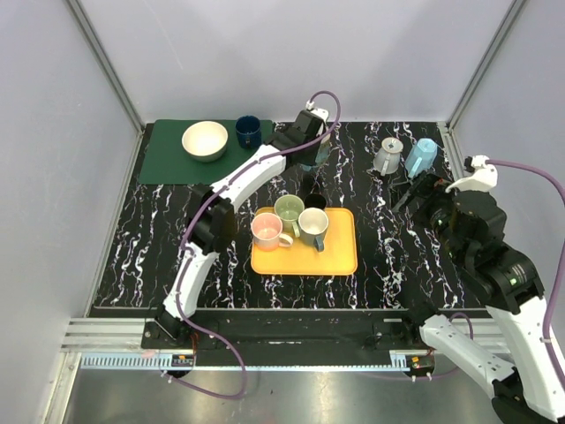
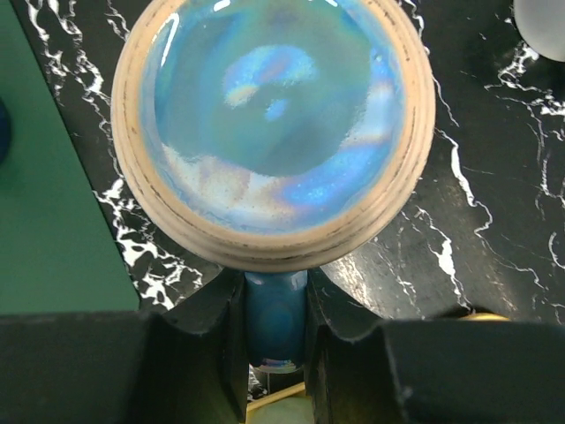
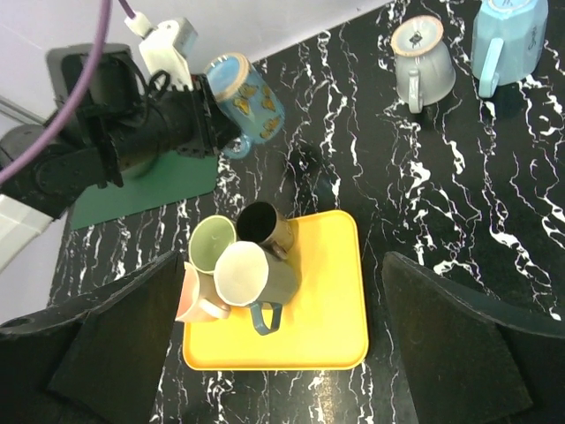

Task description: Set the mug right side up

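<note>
A blue mug [image 2: 274,115] with butterfly prints [image 3: 252,99] is held off the black marble table, tilted on its side. Its unglazed foot ring and shiny base face the left wrist camera. My left gripper [image 2: 275,305] is shut on the mug's blue handle [image 2: 275,327], at the back middle of the table [image 1: 309,146]. My right gripper [image 3: 284,261] stands wide open above the right side of the table [image 1: 415,193], with nothing between its fingers [image 3: 115,344].
A yellow tray [image 1: 340,256] holds several upright mugs: pink [image 1: 267,231], green [image 1: 289,210], grey-teal [image 1: 312,226] and black [image 3: 265,225]. A grey mug [image 1: 387,156] and a light-blue mug [image 1: 421,155] stand base-up at back right. A green mat [image 1: 163,159] carries a cream bowl [image 1: 205,140] and dark blue cup [image 1: 248,132].
</note>
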`<move>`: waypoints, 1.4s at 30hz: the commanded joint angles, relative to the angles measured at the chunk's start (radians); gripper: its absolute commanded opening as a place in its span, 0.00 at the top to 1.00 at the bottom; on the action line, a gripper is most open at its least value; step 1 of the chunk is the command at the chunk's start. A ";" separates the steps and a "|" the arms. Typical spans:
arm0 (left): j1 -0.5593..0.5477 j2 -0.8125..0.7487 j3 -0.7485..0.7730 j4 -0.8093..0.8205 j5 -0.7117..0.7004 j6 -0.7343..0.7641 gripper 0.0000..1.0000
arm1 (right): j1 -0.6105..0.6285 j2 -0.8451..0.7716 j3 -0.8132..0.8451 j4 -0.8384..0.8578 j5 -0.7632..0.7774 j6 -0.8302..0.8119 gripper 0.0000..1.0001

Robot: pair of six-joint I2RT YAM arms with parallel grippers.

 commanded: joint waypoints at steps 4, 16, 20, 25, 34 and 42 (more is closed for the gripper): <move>0.074 -0.079 0.007 0.225 -0.081 0.053 1.00 | 0.000 0.050 -0.051 0.044 -0.014 -0.003 0.00; 0.164 -0.102 -0.176 0.375 -0.017 0.069 1.00 | 0.000 0.101 -0.075 0.090 -0.012 -0.007 0.01; 0.166 -0.079 -0.171 0.383 -0.006 0.073 1.00 | -0.002 0.129 -0.083 0.113 -0.021 -0.007 0.01; 0.170 -0.059 -0.211 0.404 0.015 0.055 1.00 | -0.002 0.147 -0.107 0.130 -0.027 -0.005 0.01; 0.170 -0.053 -0.286 0.424 0.046 0.035 1.00 | 0.000 0.150 -0.137 0.144 -0.032 -0.002 0.01; 0.164 -0.117 -0.379 0.472 0.043 0.018 0.66 | 0.000 0.139 -0.160 0.144 -0.049 0.006 0.00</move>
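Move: The left hand already holds the butterfly mug by its handle, foot side up; the landing spot, bare table just right of the green mat, lies about 10 cm ahead, 5 cm left and some 12 cm below. The navy mug stands about 15 cm ahead and 18 cm left, the upturned grey mug 7 cm ahead and 19 cm right, the black mug 6 cm back, directly in line, all three roughly 8 cm below. From the right hand the landing spot lies about 37 cm ahead, 24 cm left and 34 cm below. Keeping its pinch on the handle, the left hand swings the inverted butterfly mug left towards the green mat's right edge, roughly 10 cm left and 5 cm forward while sinking, then eases a couple of centimetres back right and settles straight down onto the bare table, about 8 cm lower than it began, with the grip only starting to slacken at the end. The empty right hand, wide open, sinks about 8 cm and edges 4 cm forward and slightly left towards the yellow tray, tipping down some 10 degrees. ##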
